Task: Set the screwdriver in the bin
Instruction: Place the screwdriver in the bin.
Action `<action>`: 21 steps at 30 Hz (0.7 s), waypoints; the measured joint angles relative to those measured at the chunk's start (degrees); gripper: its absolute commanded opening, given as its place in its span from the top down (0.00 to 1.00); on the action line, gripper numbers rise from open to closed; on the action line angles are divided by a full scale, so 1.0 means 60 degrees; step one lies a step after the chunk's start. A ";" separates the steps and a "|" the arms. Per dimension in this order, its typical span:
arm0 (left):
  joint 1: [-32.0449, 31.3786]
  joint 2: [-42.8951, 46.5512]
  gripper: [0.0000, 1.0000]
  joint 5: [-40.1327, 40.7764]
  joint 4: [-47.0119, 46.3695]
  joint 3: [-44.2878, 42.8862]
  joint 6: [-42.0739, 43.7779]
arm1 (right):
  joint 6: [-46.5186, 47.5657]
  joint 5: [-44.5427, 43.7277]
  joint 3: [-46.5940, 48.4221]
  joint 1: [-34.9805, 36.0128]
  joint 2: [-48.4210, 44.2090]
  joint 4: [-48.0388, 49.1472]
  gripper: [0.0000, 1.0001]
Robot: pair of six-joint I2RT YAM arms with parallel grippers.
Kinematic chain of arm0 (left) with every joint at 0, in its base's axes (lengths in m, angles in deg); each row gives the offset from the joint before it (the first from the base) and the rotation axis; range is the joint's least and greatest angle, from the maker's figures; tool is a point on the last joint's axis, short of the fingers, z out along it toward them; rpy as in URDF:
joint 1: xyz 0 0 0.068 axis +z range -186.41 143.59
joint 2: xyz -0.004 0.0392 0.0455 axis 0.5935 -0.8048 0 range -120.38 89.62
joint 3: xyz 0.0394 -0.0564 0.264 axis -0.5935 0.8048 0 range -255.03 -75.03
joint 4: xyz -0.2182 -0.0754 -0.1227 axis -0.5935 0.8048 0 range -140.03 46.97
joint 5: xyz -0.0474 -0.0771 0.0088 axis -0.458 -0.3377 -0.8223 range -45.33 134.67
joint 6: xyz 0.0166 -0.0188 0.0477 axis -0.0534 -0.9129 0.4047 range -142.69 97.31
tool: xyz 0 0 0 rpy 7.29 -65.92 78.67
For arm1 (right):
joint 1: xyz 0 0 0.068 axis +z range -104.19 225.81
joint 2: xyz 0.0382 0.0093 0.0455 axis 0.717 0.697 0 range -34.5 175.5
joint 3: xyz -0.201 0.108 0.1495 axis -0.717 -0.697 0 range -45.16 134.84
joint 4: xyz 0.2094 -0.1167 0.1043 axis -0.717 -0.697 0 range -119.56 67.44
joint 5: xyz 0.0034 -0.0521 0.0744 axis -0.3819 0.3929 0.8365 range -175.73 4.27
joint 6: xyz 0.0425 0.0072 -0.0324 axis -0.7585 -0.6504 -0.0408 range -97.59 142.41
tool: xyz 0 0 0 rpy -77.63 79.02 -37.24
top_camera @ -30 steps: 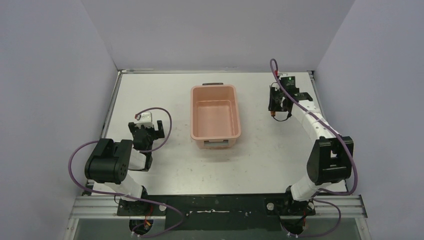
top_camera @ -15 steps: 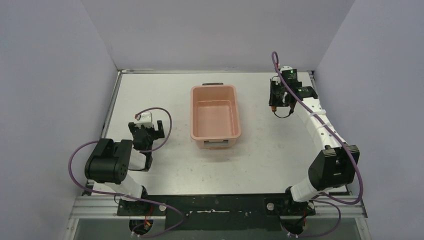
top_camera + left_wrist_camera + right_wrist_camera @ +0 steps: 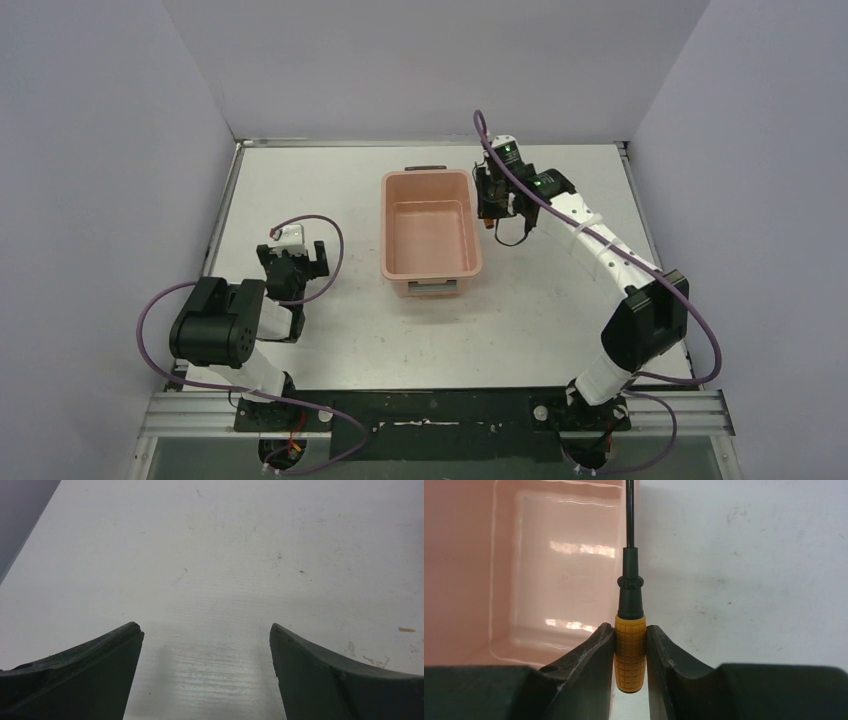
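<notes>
The salmon-pink bin (image 3: 392, 240) stands mid-table with its dark handle at the far short end, and nothing shows inside it. My right gripper (image 3: 497, 212) hangs just beside the bin's right long rim, shut on the screwdriver (image 3: 630, 645). In the right wrist view the fingers clamp its orange gridded handle, and its black collar and thin shaft point away along the bin's (image 3: 464, 580) right edge. My left gripper (image 3: 290, 262) rests low over the table at the left. In the left wrist view this left gripper (image 3: 206, 630) is open, with only bare table between its fingers.
The white table (image 3: 300, 190) is scuffed and enclosed by pale walls on three sides. A metal rail runs along the near edge where both arm bases (image 3: 420, 420) sit. Purple cables loop off each arm.
My right arm has swung left from the far right of the table to the bin's right rim, carrying the screwdriver. The left arm has not moved.
</notes>
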 measured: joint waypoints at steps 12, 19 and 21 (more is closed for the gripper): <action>0.0000 0.0000 0.03 0.0000 0.0000 0.0000 0.0000 | -0.1355 -0.0455 0.0998 0.2106 0.1184 -0.0018 0.94; 0.0000 0.0000 0.03 0.0000 0.0000 0.0000 0.0000 | -0.1599 -0.0554 0.0951 0.2346 0.1501 0.0215 0.93; 0.0000 0.0000 0.03 0.0004 0.0000 0.0000 0.0000 | -0.1625 -0.0557 0.0721 0.2390 0.1504 0.0503 0.93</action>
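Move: The right hand holds the screwdriver by its orange handle, just outside the bin. The bin's middle lies about 13 cm to the left, 5 cm ahead and some 14 cm lower. The bin's right rim is almost underneath, roughly 1 cm left and 5 cm ahead at its middle, 9 cm down. The grey near handle sits about 13 cm left, 12 cm back and 11 cm lower. From the left hand, the bin is some 33 cm right and 5 cm ahead, about level. Keeping its pinch on the orange handle, the right hand carries the screwdriver leftward across the bin's right rim, about 11 cm, easing back some 3 cm as it goes. The sideways travel is quick at first, then nearly dies out over the bin's inside, where the hand starts sinking, some 3 cm in all, fingers staying shut on the handle. ##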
